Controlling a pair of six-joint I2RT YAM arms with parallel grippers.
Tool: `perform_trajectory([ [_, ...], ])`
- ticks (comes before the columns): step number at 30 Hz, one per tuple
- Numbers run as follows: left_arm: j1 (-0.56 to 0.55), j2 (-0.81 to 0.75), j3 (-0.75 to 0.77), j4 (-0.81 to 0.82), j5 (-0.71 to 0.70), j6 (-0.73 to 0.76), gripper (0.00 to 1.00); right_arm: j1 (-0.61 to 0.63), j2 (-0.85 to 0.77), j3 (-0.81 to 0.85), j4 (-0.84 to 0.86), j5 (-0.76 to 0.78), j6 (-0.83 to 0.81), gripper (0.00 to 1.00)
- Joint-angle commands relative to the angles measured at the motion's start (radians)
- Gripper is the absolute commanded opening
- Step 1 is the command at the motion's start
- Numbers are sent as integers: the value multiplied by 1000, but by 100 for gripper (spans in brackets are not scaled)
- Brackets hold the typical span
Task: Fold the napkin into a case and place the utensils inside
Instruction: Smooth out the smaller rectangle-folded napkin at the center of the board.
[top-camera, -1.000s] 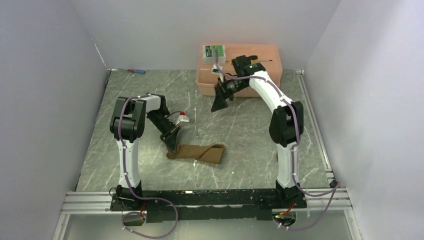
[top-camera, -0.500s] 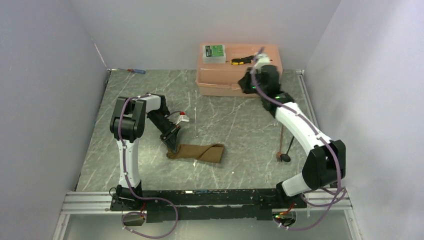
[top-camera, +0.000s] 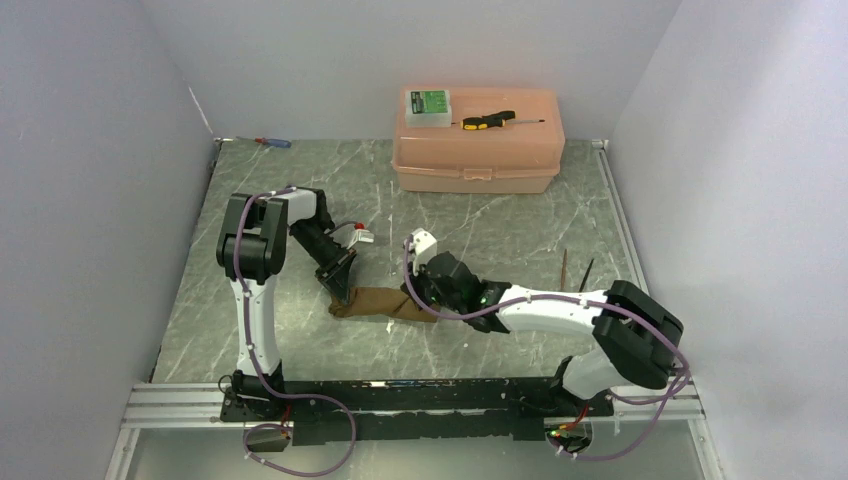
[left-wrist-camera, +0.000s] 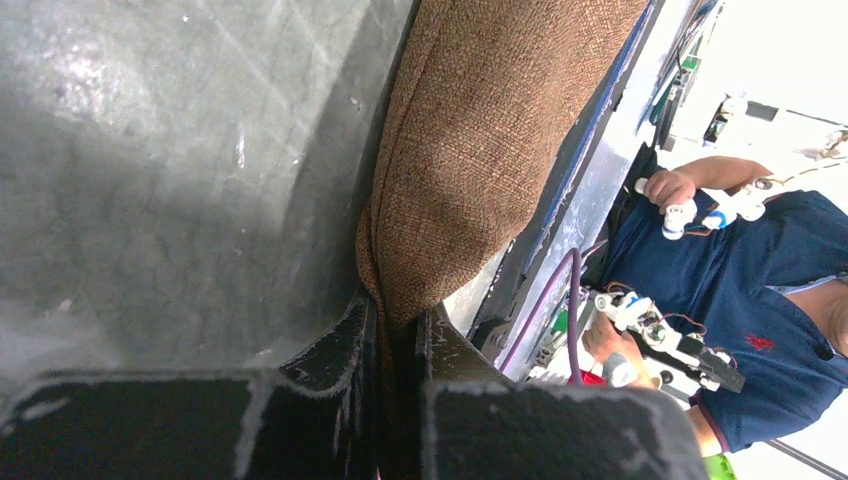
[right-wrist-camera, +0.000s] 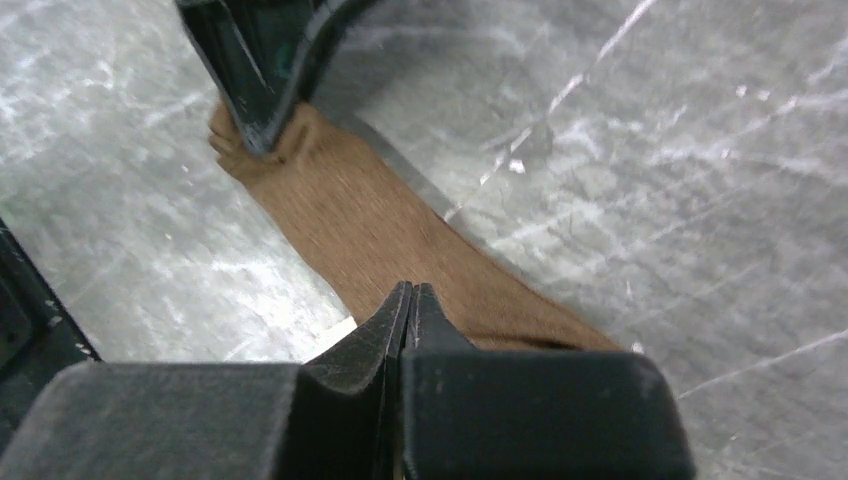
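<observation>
The brown napkin (top-camera: 385, 303) lies folded into a narrow strip on the marble table, in front of the arms. My left gripper (top-camera: 342, 292) is shut on its left end. In the left wrist view the cloth (left-wrist-camera: 500, 130) runs from between the jaws of that gripper (left-wrist-camera: 395, 325). My right gripper (top-camera: 428, 298) is low over the strip's right end. Seen from the right wrist, this gripper (right-wrist-camera: 408, 292) is shut, tips over the cloth (right-wrist-camera: 370, 230), nothing visible between them. The thin handles of the utensils (top-camera: 564, 266) show on the table at right; their ends are hidden behind my right arm.
A pink plastic box (top-camera: 478, 160) stands at the back, with a small green-labelled case (top-camera: 428, 104) and a yellow-and-black screwdriver (top-camera: 487, 120) on its lid. A blue-and-red screwdriver (top-camera: 272, 143) lies in the back left corner. Grey walls enclose the table on three sides.
My right arm swung from the pink box out to the right, then down to the napkin's right end, and its jaws went from open to shut. The left arm kept its grip.
</observation>
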Motion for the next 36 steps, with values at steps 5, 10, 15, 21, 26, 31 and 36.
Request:
perform_trajectory([
  [5, 22, 41, 36, 33, -71, 9, 3, 0, 65, -217, 338, 70, 59, 0],
  [10, 23, 63, 46, 17, -42, -16, 3, 0, 160, -314, 533, 174, 21, 0],
  [15, 24, 72, 56, -1, -22, -32, 3, -2, 117, -364, 585, 216, -9, 0],
  [21, 32, 100, 83, -22, 30, -74, 3, -3, -94, -313, 523, 128, -29, 0],
  [26, 42, 115, 90, -27, 62, -93, 3, -5, 77, -221, 715, 38, -42, 0],
  [31, 46, 117, 99, -23, 62, -97, 3, -8, 285, -180, 854, -29, -52, 0],
  [36, 51, 113, 101, -23, 52, -100, 4, -11, 452, -217, 957, -26, -56, 0],
])
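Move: The right hand's closed fingers hang over the folded napkin: its middle lies about 4 cm to their left, 2 cm nearer the base and some 9 cm below. The left gripper pinching the napkin's left end is roughly 12 cm to their left, about level front to back; the fork and spoon lie some 31 cm to their right and 4 cm ahead. From the left hand, the napkin's middle is about 8 cm right and 1 cm back. Down first, quickly: the right hand, fingers shut, drops about 9 cm onto the napkin's loose right part while drifting 4 cm right, and stays low briefly. It then rises some 10 cm, swinging left and a little forward with the fingertips tipping up, and comes down again farther left towards the napkin. The left hand keeps its pinch on the left end, turning roughly 15 degrees in place. ##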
